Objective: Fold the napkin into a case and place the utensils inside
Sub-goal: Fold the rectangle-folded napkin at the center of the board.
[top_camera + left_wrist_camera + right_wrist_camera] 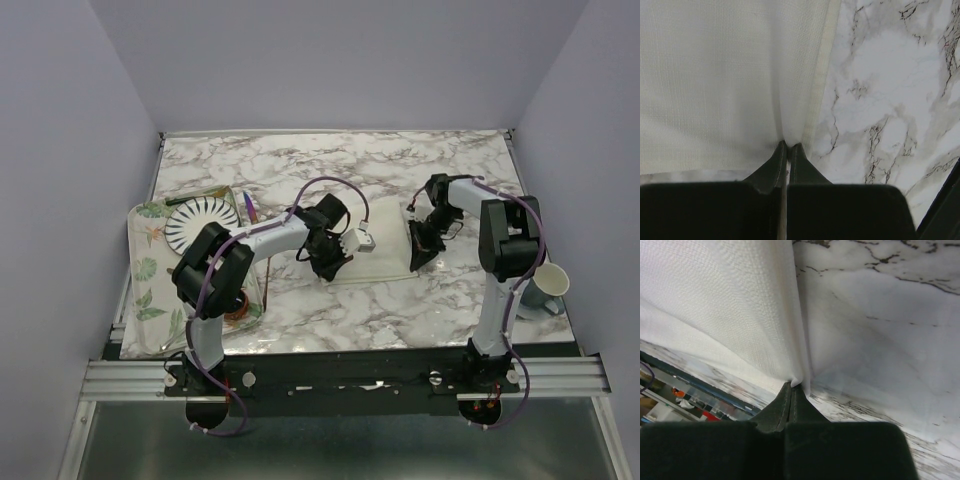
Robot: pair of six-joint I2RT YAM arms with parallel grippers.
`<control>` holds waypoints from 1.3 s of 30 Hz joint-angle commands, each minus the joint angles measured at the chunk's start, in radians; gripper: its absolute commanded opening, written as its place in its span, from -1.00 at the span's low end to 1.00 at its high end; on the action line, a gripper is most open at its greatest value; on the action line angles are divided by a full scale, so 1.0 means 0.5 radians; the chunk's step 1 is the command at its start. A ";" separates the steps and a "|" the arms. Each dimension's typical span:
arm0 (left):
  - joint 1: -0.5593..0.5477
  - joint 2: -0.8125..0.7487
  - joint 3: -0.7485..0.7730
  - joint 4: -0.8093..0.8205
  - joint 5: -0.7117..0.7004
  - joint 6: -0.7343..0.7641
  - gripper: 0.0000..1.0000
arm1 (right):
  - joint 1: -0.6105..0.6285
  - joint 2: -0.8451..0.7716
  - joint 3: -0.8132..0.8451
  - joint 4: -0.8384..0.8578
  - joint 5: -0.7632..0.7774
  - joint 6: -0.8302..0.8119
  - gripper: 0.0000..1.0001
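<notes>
The cream napkin (385, 262) lies on the marble table between my two grippers. My left gripper (327, 262) is shut on its left edge. In the left wrist view the closed tips of the left gripper (788, 145) pinch a crease of the napkin (715, 75) beside its hem. My right gripper (420, 254) is shut on the right edge. The right wrist view shows the right gripper (792, 385) holding a raised fold of the napkin (740, 305) off the marble. A slim purple-blue utensil (247, 207) lies on the marble just right of the tray at the left, next to the striped plate.
A leaf-patterned tray (145, 270) at the left carries a white plate with black radial stripes (202, 222). Something copper-coloured (240, 312) shows beside the left arm's base. A pale cup (548, 285) stands at the right edge. Bare marble (400, 170) stretches behind the napkin.
</notes>
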 commanded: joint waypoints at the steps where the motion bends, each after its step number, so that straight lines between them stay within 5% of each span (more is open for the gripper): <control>1: 0.014 -0.014 -0.020 -0.068 -0.088 -0.016 -1.00 | -0.011 -0.041 0.130 -0.063 0.110 -0.047 -0.99; 8: 0.014 -0.201 0.118 -0.222 -0.058 -0.028 -1.00 | -0.005 -0.311 0.069 -0.186 0.012 -0.075 -0.99; 21: -0.004 -0.033 -0.002 -0.139 -0.109 -0.016 -1.00 | 0.063 -0.014 0.022 -0.026 0.181 -0.066 -0.99; 26: -0.004 0.060 -0.005 -0.136 -0.146 0.006 -1.00 | 0.088 0.044 0.060 -0.039 0.260 -0.084 -0.76; 30: 0.005 0.029 -0.020 -0.157 -0.128 0.003 -0.38 | 0.088 0.045 0.087 -0.075 0.282 -0.100 -0.64; 33: 0.017 -0.087 -0.005 -0.191 -0.058 -0.009 -0.10 | 0.088 -0.004 0.112 -0.130 0.282 -0.124 -0.58; 39: 0.109 -0.354 0.155 -0.274 0.111 -0.071 0.05 | 0.075 -0.258 0.240 -0.238 0.157 -0.277 -0.22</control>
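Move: The folded napkin lies flat between the hands, each shut on a near corner of its upper layer: its middle is about 9 cm ahead and 9 cm right of the left hand, and roughly 7 cm ahead and 9 cm left of the right, 1 cm or so below both. From the left hand the fork lies some 14 cm left and 1 cm ahead, the black cup 20 cm left and 5 cm back. The white cup stands about 28 cm right of the right hand and 3 cm back. The napkin's upper layer, still pinched at its two near corners, is lifted about 4 cm by both hands together and set down again, the right hand finishing about 1 cm nearer the base. Both grippers then open, the left to half, the right less, and the left starts to rise away while the right stays close over its corner. ##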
